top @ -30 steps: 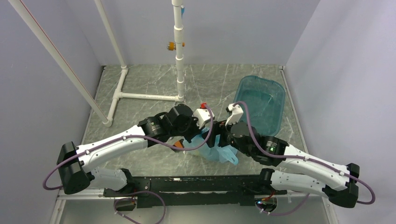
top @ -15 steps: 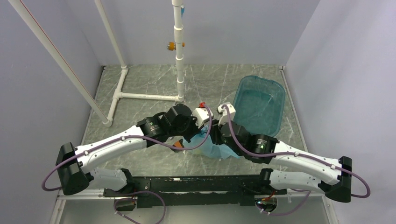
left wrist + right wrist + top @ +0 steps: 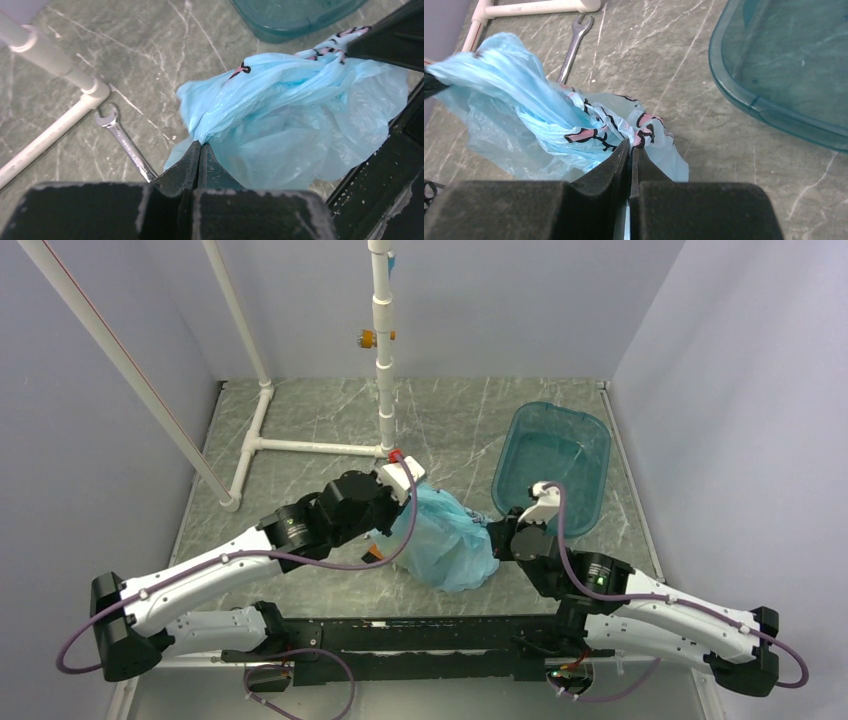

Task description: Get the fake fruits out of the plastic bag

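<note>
The light blue plastic bag (image 3: 452, 537) hangs stretched between my two grippers over the marble table. My left gripper (image 3: 408, 486) is shut on a gathered fold at the bag's far left end (image 3: 200, 144). My right gripper (image 3: 494, 537) is shut on the bag's pink and dark printed part (image 3: 631, 145), with film pinched between its jaws. In both wrist views the bag (image 3: 300, 110) (image 3: 519, 95) bulges crumpled and hides its contents. The fake fruits are hidden. Only a small orange bit (image 3: 372, 556) shows under my left arm by the bag's left edge.
The rigid teal tub (image 3: 560, 455) stands at the back right, close to my right gripper, with its rim (image 3: 754, 107) near the bag. A metal wrench (image 3: 125, 145) (image 3: 573, 47) lies by the white pipe frame (image 3: 300, 447), whose upright post (image 3: 384, 350) rises just behind my left gripper.
My right gripper has closed on the bag's printed part and pulled back right. My left gripper has drawn its end up and back. The bag is now spread between them.
</note>
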You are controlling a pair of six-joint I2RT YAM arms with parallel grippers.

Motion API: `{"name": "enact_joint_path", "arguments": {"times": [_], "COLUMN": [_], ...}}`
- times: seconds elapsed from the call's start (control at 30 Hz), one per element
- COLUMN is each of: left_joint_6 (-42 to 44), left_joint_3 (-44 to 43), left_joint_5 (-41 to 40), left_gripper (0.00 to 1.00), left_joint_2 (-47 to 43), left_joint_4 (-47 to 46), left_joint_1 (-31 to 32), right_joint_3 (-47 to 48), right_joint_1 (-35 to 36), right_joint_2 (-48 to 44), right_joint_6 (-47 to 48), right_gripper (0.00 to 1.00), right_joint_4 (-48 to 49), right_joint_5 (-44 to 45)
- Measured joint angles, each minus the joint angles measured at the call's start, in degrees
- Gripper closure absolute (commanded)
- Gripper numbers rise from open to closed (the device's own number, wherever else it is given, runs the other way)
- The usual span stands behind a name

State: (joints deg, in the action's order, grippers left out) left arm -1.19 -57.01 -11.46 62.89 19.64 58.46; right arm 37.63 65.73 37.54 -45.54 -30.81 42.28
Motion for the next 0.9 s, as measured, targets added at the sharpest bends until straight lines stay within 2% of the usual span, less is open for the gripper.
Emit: {"name": "enact_joint_path", "arguments": {"times": [0.2, 0.27, 0.4, 0.5, 0.57, 0.7, 0.8, 0.9], "left_joint_6": [-0.1, 0.0, 0.0, 0.0, 0.0, 0.0, 0.0, 0.0], "left_joint_3": [2.4, 2.4, 2.4, 2.4, 2.4, 2.4, 2.4, 2.4], "left_joint_5": [-2.5, -2.5, -2.5, -2.5, -2.5, -2.5, -2.4, -2.4], "left_gripper": [1.00, 1.00, 1.00, 1.00, 1.00, 1.00, 1.00, 1.00], "left_joint_2": [-4.4, -4.4, -4.0, -3.7, -3.3, -2.4, -2.2, -2.2], "left_joint_4": [-2.7, -2.9, -2.9, -2.9, -2.9, -2.8, -2.7, -2.7], "left_joint_1": [0.0, 0.0, 0.0, 0.0, 0.0, 0.0, 0.0, 0.0], "right_joint_3": [-1.3, -1.1, 2.8, 7.6, 10.3, 14.4, 16.7, 18.5], "right_joint_1": [0.0, 0.0, 0.0, 0.0, -0.1, -0.1, -0.1, 0.0], "right_joint_2": [-2.4, -1.7, 1.6, 3.0, 3.1, 4.6, 9.5, 16.5], "right_joint_6": [-1.0, 0.1, 4.0, 8.0, 11.5, 20.4, 24.9, 27.0], "right_gripper": [0.73, 0.59, 0.42, 0.18, 0.09, 0.07, 0.08, 0.13], "right_joint_4": [-1.7, -2.1, -4.9, -5.9, -5.5, -2.4, 0.0, 1.0], "right_joint_5": [-0.5, -1.2, -2.7, -4.0, -5.6, -11.8, -14.7, -14.9]}}
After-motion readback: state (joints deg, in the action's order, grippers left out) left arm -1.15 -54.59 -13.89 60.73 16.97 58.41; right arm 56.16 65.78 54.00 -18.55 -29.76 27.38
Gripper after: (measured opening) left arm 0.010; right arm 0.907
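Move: The right fingers pinch the plastic bag's right edge; the bag's middle lies about 6 cm to their left, 3 cm back and some 8 cm lower. From this hand the teal bin is roughly 14 cm ahead, 11 cm right and 13 cm below. For the left hand, which pinches the bag's upper left part, the bag's middle is about 8 cm back, 4 cm right and 11 cm below; the wrench lies 5 cm ahead, 8 cm left, 16 cm lower. The right fingers let go of the plastic bag's edge and open wide; after dipping a centimetre the hand climbs about 8 cm, then swings some 7 cm left over the bag towards the part held by the left fingers, sinking slightly at the end and turning about 25 degrees counter-clockwise. The left hand keeps its pinch, bobbing up a centimetre or so and back. ##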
